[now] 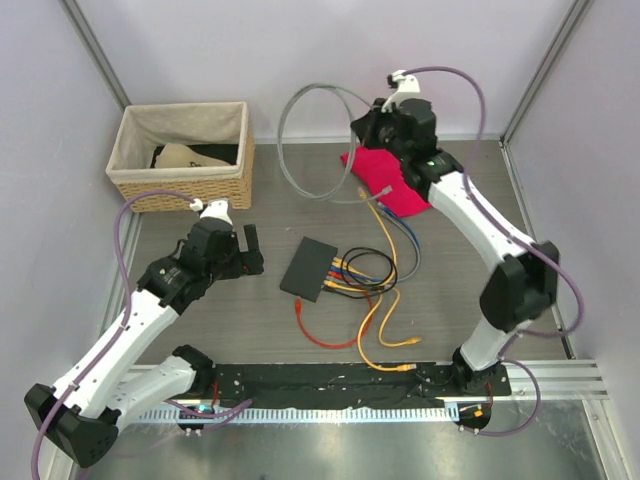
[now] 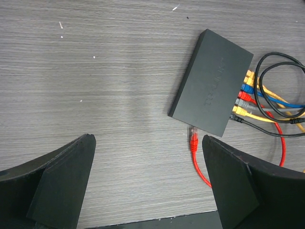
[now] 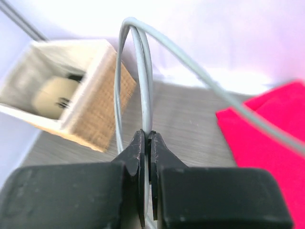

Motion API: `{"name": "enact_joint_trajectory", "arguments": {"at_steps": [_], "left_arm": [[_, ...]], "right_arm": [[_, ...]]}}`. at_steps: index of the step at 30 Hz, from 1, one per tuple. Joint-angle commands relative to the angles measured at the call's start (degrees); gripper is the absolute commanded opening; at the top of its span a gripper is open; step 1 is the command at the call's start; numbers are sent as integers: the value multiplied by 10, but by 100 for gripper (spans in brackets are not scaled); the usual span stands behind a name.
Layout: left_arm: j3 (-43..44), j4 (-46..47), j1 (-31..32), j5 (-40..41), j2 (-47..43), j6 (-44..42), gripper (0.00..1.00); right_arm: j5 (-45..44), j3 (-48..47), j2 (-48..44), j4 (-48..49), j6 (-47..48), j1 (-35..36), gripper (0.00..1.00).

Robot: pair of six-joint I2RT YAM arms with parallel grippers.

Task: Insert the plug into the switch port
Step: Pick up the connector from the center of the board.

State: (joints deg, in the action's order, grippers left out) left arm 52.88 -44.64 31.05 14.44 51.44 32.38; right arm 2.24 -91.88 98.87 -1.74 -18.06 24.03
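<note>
The switch (image 1: 310, 268) is a flat dark grey box mid-table, with yellow, blue, red and black cables plugged along its right edge (image 2: 240, 102). A loose red plug (image 2: 193, 140) on a red cable lies on the table touching the switch's (image 2: 209, 88) near corner. My left gripper (image 2: 147, 143) hovers open just left of the switch (image 1: 250, 250), nothing between its fingers (image 2: 233, 181). My right gripper (image 3: 147, 136) is at the back (image 1: 362, 125), shut on a looped grey cable (image 3: 143, 71). That cable's (image 1: 300, 140) own plug shows in the top view.
A wicker basket (image 1: 180, 155) stands at the back left, also in the right wrist view (image 3: 95, 109). A red cloth (image 1: 385, 180) lies under the right arm. Loose orange cable (image 1: 385, 345) trails toward the front rail (image 1: 330, 385).
</note>
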Motion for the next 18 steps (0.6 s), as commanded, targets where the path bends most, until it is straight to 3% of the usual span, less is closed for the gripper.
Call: {"name": "enact_joint_trajectory", "arguments": {"at_steps": [1, 5, 12, 15, 18], "left_arm": [[-5, 15, -6, -15, -10, -1, 100], [-7, 18, -7, -23, -8, 0, 100], [-9, 22, -9, -28, -6, 3, 100], [-11, 23, -9, -28, -6, 4, 100], [-13, 26, -10, -36, -1, 7, 100]], "right_arm": [[27, 52, -124, 53, 2, -8, 1], [57, 83, -204, 57, -13, -15, 1], [17, 97, -261, 68, -28, -48, 1], [47, 90, -265, 80, -42, -56, 1], [119, 64, -236, 26, -83, -56, 1]]}}
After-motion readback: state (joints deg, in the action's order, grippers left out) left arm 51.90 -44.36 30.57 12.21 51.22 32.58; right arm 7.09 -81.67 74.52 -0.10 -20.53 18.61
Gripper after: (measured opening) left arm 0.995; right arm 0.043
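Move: The right hand holds the grey cable coil clear of the table, with no resting place for it evident yet. The switch lies about 22 cm back, 10 cm to its left and some 32 cm below; the red cloth is roughly 3 cm ahead and 10 cm to the right, equally far down, and the black cable coil about 22 cm back and 5 cm right. From the left hand the switch is some 2 cm ahead, 10 cm right and 18 cm below. Up and back sweeps the right hand, quickly at first, raising the already lifted grey coil about 12 cm and drawing it some 9 cm towards the base, away from the switch. It also drifts right, and that sideways carry goes on as the lift eases off. The fingertips tip up around 15 degrees, while the fingers stay shut on the grey cable. ##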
